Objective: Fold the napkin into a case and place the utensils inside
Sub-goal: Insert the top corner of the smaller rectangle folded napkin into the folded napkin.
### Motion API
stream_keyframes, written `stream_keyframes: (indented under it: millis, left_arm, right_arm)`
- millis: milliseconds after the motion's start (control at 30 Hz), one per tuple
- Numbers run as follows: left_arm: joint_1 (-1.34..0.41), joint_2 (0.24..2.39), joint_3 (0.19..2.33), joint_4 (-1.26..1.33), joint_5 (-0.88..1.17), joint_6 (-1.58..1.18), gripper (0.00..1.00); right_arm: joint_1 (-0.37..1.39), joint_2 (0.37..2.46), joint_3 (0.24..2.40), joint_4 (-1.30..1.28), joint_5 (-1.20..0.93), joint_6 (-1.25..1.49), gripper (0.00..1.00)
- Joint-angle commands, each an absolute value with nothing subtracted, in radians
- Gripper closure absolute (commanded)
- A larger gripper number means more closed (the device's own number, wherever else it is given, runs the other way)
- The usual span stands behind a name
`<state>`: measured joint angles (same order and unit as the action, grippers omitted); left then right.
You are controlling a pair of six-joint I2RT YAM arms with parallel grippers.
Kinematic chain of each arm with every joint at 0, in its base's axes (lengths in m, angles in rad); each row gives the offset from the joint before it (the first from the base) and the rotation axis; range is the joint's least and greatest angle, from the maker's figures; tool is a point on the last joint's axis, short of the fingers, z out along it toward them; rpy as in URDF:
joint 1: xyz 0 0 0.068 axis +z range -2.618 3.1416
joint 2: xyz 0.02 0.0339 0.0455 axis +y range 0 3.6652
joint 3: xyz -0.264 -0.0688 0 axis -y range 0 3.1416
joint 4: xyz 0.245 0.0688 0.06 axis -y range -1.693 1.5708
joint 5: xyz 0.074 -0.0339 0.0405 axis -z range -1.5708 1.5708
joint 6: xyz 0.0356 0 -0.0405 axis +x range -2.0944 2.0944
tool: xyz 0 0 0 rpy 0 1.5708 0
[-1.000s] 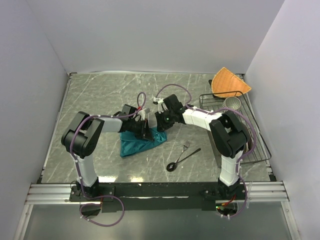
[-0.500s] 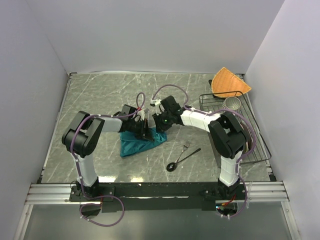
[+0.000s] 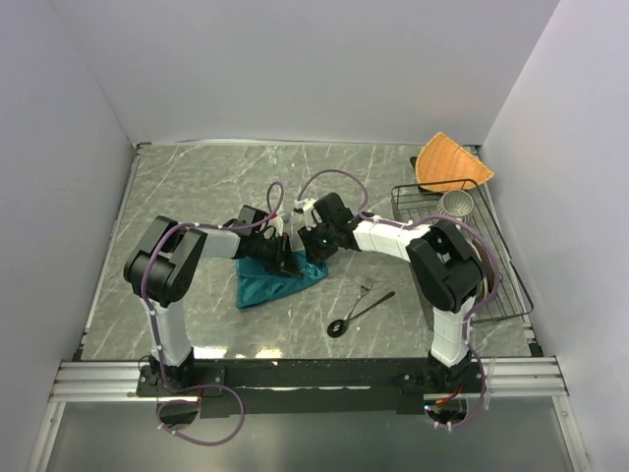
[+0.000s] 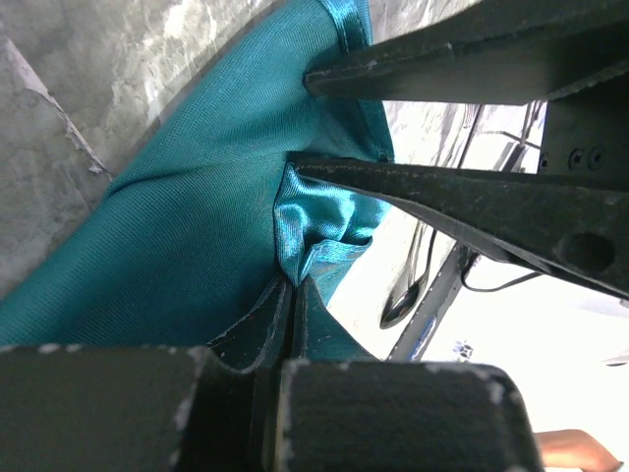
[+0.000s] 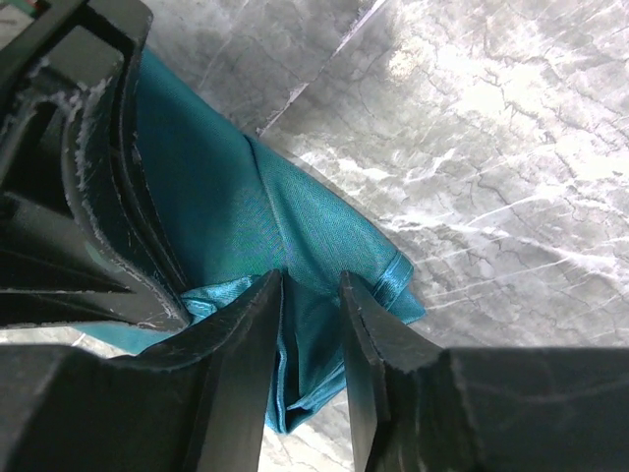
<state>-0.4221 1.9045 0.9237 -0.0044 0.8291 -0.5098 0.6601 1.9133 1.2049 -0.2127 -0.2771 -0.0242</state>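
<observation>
The teal napkin (image 3: 263, 285) lies bunched in a rough triangle in the middle of the table. My left gripper (image 3: 287, 262) is shut on a puckered fold of the napkin (image 4: 187, 226) near its right corner; in the left wrist view the left gripper (image 4: 292, 281) has its pads pressed together on the cloth. My right gripper (image 3: 308, 246) is right beside it, open. In the right wrist view the right gripper (image 5: 312, 282) straddles the napkin (image 5: 246, 211) with a gap between its jaws. The fork (image 3: 366, 287) and the dark spoon (image 3: 360, 314) lie to the right of the napkin.
A wire rack (image 3: 506, 295) stands at the right edge holding a metal cup (image 3: 455, 204). An orange woven fan-shaped cloth (image 3: 452, 162) sits at the back right corner. White walls enclose the table on three sides.
The right gripper's jaws have spread apart and come off the napkin fold, and that wrist has turned slightly. The left gripper has kept its hold and stayed put.
</observation>
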Motion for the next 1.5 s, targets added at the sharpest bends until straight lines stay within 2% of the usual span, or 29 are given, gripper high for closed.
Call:
stream_keyframes:
  millis: [0,133,233,567,867,1267,1467]
  left_arm:
    - [-0.416,1.933,0.943,-0.017,0.818,-0.517,0.99]
    - [-0.414,1.931,0.953,-0.025,0.815,-0.514,0.99]
    - [-0.413,1.925,0.959,-0.025,0.813,-0.515,0.99]
    - [-0.410,1.904,1.020,-0.040,0.834,-0.544,0.99]
    - [-0.410,1.943,1.121,-0.090,0.859,-0.535,0.99]
    - [-0.384,2.058,1.135,-0.166,0.839,-0.485,0.99]
    - [-0.373,2.051,1.141,-0.166,0.860,-0.494,0.99]
  right_arm:
    - [0.676,1.890,1.170,-0.198,-0.250,-0.044,0.66]
    - [0.673,1.878,1.180,-0.198,-0.227,-0.052,0.88]
    - [0.675,1.856,1.190,-0.199,-0.232,-0.063,1.00]
    - [0.676,1.787,1.158,-0.189,-0.276,-0.092,1.00]
    - [0.676,1.810,1.160,-0.181,-0.271,-0.084,1.00]
    - [0.669,1.787,1.163,-0.163,-0.271,-0.058,1.00]
    - [0.666,1.764,1.140,-0.140,-0.305,-0.064,1.00]
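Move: The left gripper is already shut on a folded hem of the napkin close above the table. The napkin's right-end fold that it works beside lies about 2 cm ahead and 4 cm to its right. The right gripper's partly open fingers already straddle that fold, roughly 1 cm below its hand point. The fork lies some 10 cm right and 8 cm back from the right gripper, the spoon about 11 cm right and 12 cm back. Shut the right fingers to pinch the fold between them, raise it about 2 cm and hold there. Then, keeping the left gripper closed on its hem, carry it forward in a low hop, up some 3.5 cm and back down to its starting height, ending about 3.5 cm farther out beside the right fingertips. ##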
